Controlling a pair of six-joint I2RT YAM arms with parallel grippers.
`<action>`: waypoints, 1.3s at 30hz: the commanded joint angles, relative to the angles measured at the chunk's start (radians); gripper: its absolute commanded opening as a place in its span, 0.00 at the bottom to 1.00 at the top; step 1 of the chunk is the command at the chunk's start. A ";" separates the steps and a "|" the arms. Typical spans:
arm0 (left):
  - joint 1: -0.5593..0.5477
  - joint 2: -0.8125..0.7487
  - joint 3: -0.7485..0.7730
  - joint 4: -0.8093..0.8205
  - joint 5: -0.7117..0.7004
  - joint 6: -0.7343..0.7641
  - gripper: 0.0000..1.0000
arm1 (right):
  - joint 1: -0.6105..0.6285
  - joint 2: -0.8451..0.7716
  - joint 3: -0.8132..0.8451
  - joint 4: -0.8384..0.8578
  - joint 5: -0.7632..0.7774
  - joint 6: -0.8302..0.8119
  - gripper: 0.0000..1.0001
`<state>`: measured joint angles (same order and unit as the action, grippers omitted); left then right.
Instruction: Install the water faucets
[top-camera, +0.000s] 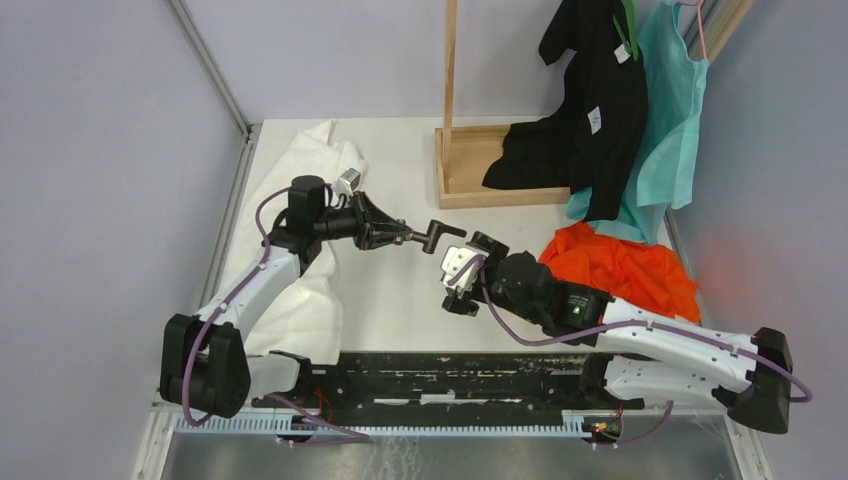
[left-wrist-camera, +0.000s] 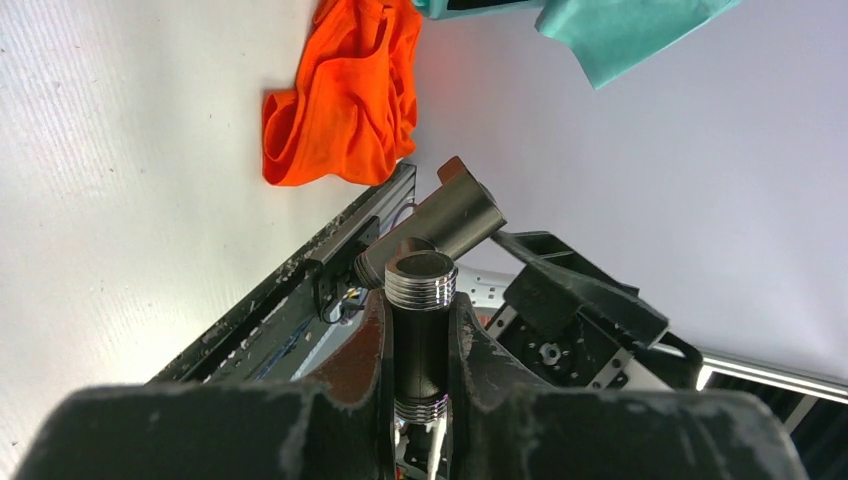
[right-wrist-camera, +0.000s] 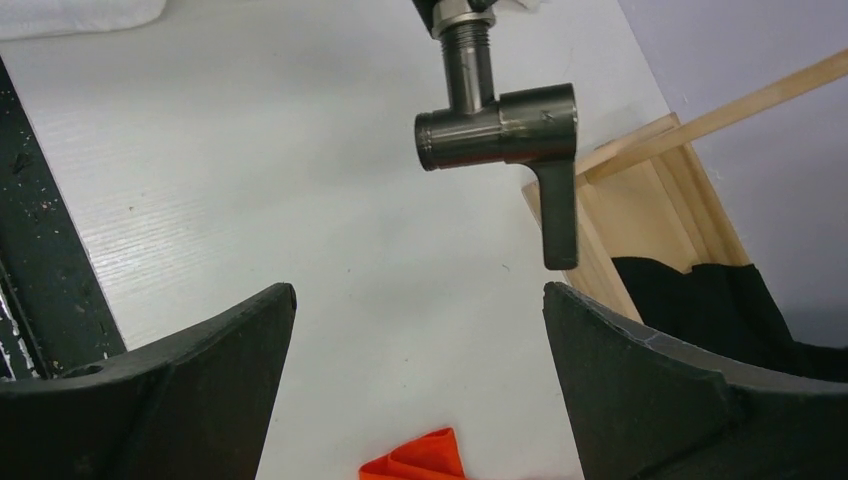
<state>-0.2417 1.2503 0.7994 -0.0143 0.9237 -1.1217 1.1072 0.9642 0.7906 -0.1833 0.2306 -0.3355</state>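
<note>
The water faucet shows as one dark metal piece held in the air above the table's middle. My left gripper is shut on its threaded stem, with the cylinder body sticking out past the fingertips. In the right wrist view the faucet body hangs crosswise under that stem, a flat handle pointing down. My right gripper stands open just right of and below the piece, apart from it. Its fingers are spread wide with nothing between them.
A wooden stand sits at the back with a black shirt and a teal garment hanging by it. An orange cloth lies under the right arm. A white cloth lies at the left. A black rail runs along the near edge.
</note>
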 joint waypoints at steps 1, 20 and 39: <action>0.005 -0.001 0.028 0.047 0.027 -0.035 0.03 | 0.020 0.025 -0.011 0.209 0.018 -0.059 1.00; 0.004 -0.014 0.027 0.062 0.059 -0.019 0.03 | 0.002 0.187 -0.029 0.380 -0.120 -0.053 1.00; 0.005 -0.055 -0.013 -0.001 0.125 0.076 0.03 | -0.162 0.192 -0.025 0.259 -0.424 0.066 1.00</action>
<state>-0.2356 1.2446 0.7937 -0.0299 0.9592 -1.0943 0.9478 1.2114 0.7158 0.1402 -0.0982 -0.2859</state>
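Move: The faucet, still screwed to the small tee that my left fingers grip, has its body about 7 cm ahead of my right hand, 8 cm to its left and roughly 2 cm lower. Its lever handle is nearer, about 8 cm ahead and 4 cm left. The tee is some 7 cm ahead and 14 cm left, nearly level in height. From my left hand the faucet body lies about 8 cm right, 1 cm ahead and 2 cm down. I keep the tee pinched in my left hand, nearly still. With my right fingers wide open I slide left about 6 cm, then swing forward while sinking some 5 cm, closing in on the faucet body and its handle, and ease back about a centimetre at the end. The right wrist tips down and turns slightly counter-clockwise, about 10 degrees in all; the fingers don't close on anything yet. ##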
